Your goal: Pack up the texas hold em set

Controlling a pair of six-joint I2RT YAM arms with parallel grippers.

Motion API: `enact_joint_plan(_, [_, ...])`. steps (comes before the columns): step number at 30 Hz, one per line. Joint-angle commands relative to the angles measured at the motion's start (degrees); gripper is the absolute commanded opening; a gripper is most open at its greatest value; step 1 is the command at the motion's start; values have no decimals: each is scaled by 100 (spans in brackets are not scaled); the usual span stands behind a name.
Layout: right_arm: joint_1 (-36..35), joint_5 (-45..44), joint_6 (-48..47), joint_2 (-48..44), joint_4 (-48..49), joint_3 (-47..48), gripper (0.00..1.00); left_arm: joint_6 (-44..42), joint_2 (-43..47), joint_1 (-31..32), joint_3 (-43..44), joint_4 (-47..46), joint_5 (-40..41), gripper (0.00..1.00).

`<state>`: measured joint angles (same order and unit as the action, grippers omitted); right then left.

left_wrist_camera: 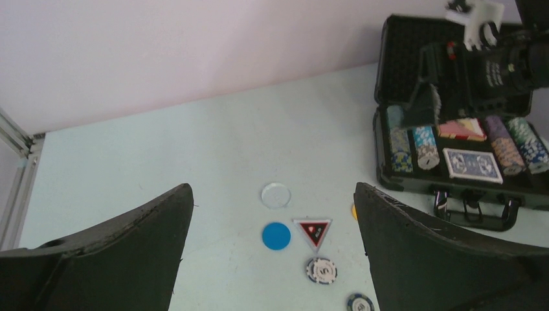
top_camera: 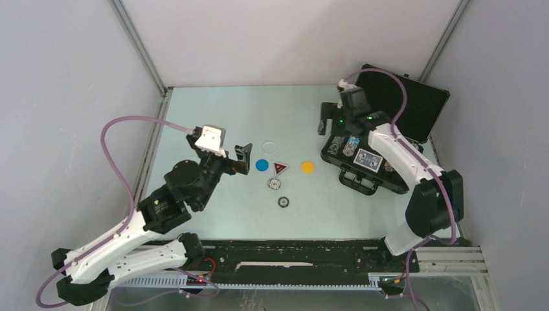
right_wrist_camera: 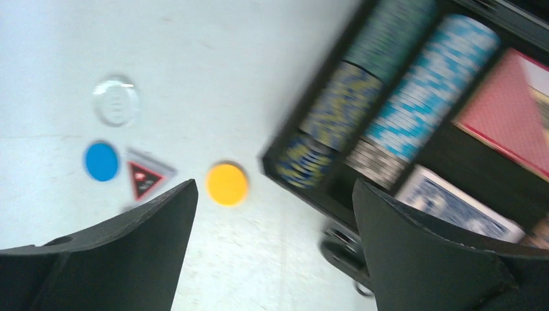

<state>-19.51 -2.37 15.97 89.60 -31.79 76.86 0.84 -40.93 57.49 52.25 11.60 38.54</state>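
The texas hold em set's black briefcase [top_camera: 414, 107] lies open at the right, with rows of striped chips [right_wrist_camera: 388, 97], a red deck [right_wrist_camera: 511, 120] and a blue deck [left_wrist_camera: 472, 164] inside. On the table lie a clear disc [top_camera: 269, 144], a blue disc [top_camera: 262, 164], a red triangle [top_camera: 279, 168], a yellow disc [top_camera: 307, 167] and two loose chips [top_camera: 274, 184], [top_camera: 283, 202]. My left gripper [top_camera: 243, 159] hovers open just left of the blue disc, holding nothing. Over the case's left end, my right gripper [top_camera: 329, 123] is open and empty.
The case's handle [left_wrist_camera: 476, 210] points toward the near edge. Grey walls and metal frame posts [top_camera: 139, 48] close in the table at the back and sides. A cable loops over the open lid [top_camera: 401, 78].
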Motion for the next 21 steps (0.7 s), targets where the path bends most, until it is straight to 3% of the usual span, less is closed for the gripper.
enact_joint_plan(1, [-526,256,119,759,1161,673,100,594,-341,-45,963,531,-400,100])
enact_joint_plan(6, [-1068,-73,35,1897,898,1632,100,651,-470,-44,1651,538,-562,100])
enact_joint_plan(12, [-1599,-303,158,2404,1140,1333,100,-137,-662,-45,2007,161,30,100])
enact_joint_plan(16, [-1795,-419,1171,2293,1055,995,100,-814,-478,-41,1324,-677,654,100])
enact_joint_plan(21, [-2249,-403,1300,2093,1375,658,100,-1309,-306,-89,449,-1274,1145,100])
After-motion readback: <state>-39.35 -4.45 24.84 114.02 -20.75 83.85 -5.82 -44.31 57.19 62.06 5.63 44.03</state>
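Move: The white chip, which seems to be what the right hand goes for, lies roughly 21 cm to its left, 5 cm nearer the base and 16 cm lower. At that same depth, the red triangle is about 19 cm left and level ahead, the yellow disc 10 cm left and level ahead, and the blue disc 25 cm left and 1 cm ahead. From the left hand the white chip is some 11 cm ahead, 10 cm right and 33 cm down. Towards the white chip and the red triangle the open right hand sweeps left, away from the case, by about 17 cm; it first swings forward, then curves back and sinks some 11 cm, turning a little counter-clockwise and tipping its fingers further down. The left hand, empty and open, rises and eases down slightly at the end. ##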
